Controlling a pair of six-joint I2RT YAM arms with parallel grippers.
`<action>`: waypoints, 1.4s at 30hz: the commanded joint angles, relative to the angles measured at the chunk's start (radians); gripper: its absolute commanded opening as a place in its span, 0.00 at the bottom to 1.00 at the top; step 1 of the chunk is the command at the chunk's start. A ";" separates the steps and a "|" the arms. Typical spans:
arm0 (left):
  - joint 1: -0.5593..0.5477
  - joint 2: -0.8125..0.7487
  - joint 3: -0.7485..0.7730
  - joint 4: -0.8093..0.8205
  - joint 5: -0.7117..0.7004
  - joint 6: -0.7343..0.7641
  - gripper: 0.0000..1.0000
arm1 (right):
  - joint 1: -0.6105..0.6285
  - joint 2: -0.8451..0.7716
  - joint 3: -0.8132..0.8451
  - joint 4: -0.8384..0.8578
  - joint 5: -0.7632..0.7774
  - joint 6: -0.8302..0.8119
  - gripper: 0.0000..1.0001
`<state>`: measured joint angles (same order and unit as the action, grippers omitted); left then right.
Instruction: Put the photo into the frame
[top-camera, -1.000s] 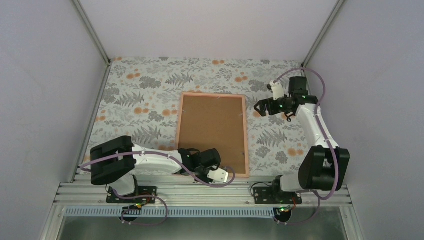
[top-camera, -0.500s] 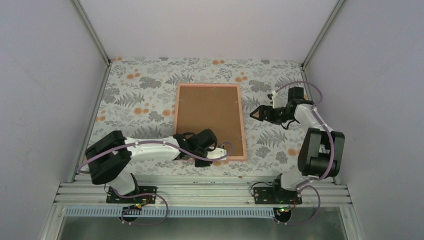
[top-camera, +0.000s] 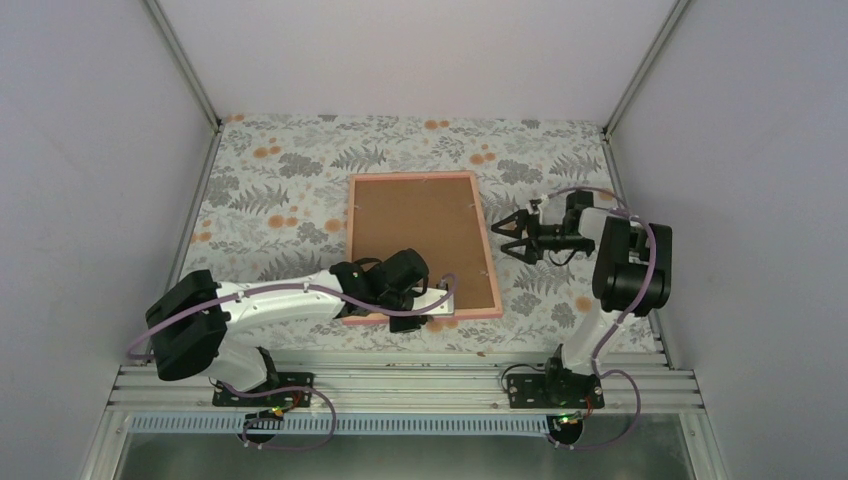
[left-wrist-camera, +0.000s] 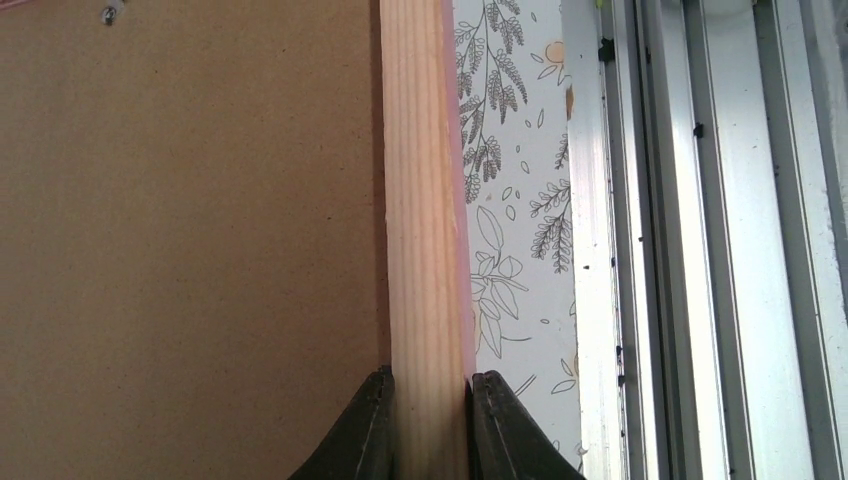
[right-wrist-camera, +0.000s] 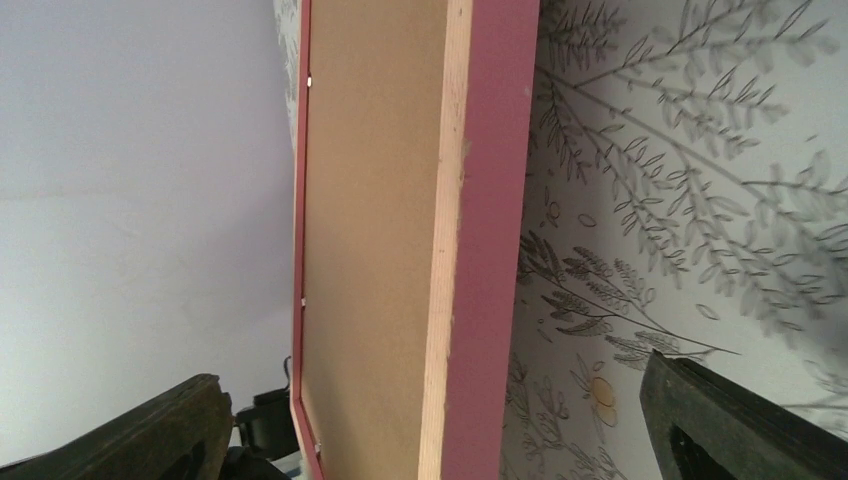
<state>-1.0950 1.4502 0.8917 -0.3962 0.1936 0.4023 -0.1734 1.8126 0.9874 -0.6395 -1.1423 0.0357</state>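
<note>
The pink frame (top-camera: 490, 262) is back side up, its near edge lifted off the floral table, its brown backing board (top-camera: 415, 230) facing me. The photo is not in view. My left gripper (top-camera: 428, 306) is shut on the frame's near edge rail (left-wrist-camera: 425, 200); the black fingers (left-wrist-camera: 370, 430) pinch the pale wood from both sides. My right gripper (top-camera: 503, 239) is open, level with the frame's right side and just clear of it. In the right wrist view the frame's right edge (right-wrist-camera: 480, 250) stands between the wide-open fingers (right-wrist-camera: 730, 420).
The floral table cover (top-camera: 280, 200) surrounds the frame. An aluminium rail (top-camera: 400, 385) runs along the near edge, also in the left wrist view (left-wrist-camera: 700, 250). White walls enclose the left, back and right sides.
The left gripper has pushed the frame away from the near rail and turned it slightly. The right arm has lowered and moved its open gripper to the frame's right edge.
</note>
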 joint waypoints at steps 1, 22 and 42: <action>-0.001 -0.048 0.060 0.101 0.025 0.032 0.02 | 0.054 0.041 -0.037 0.068 -0.077 0.083 1.00; 0.002 -0.033 0.061 0.094 -0.110 0.112 0.03 | 0.137 0.071 0.079 0.000 -0.172 0.062 0.12; 0.454 -0.081 0.393 -0.098 -0.139 0.005 1.00 | 0.106 -0.118 0.691 -0.276 0.079 -0.164 0.04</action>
<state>-0.7685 1.3628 1.2171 -0.4686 0.0612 0.4923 -0.0601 1.7935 1.4994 -0.9405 -1.0603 0.0441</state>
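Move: The frame's right rail, where my open right fingers will take it, lies about 5 cm to this hand's left, 2 cm nearer my base and a couple lower. The frame's near rail, already pinched near its middle by my left hand, lies some 15 cm back and 15 cm left of my right hand. The brown backing board's middle is roughly 16 cm left, about level fore and aft. From my left hand, that right-rail grip spot is about 14 cm ahead and 12 cm right. While my left hand keeps its pinch on the raised near rail, I reach left about 5 cm with my right hand, dipping slightly, and close its fingers around the right rail. I then lift that rail some 13 cm while carrying it forward. My left fingers open off the near rail, and that hand sweeps up and forward about 15 cm each over the backing board, drifting left and turning some 20 degrees counter-clockwise. ##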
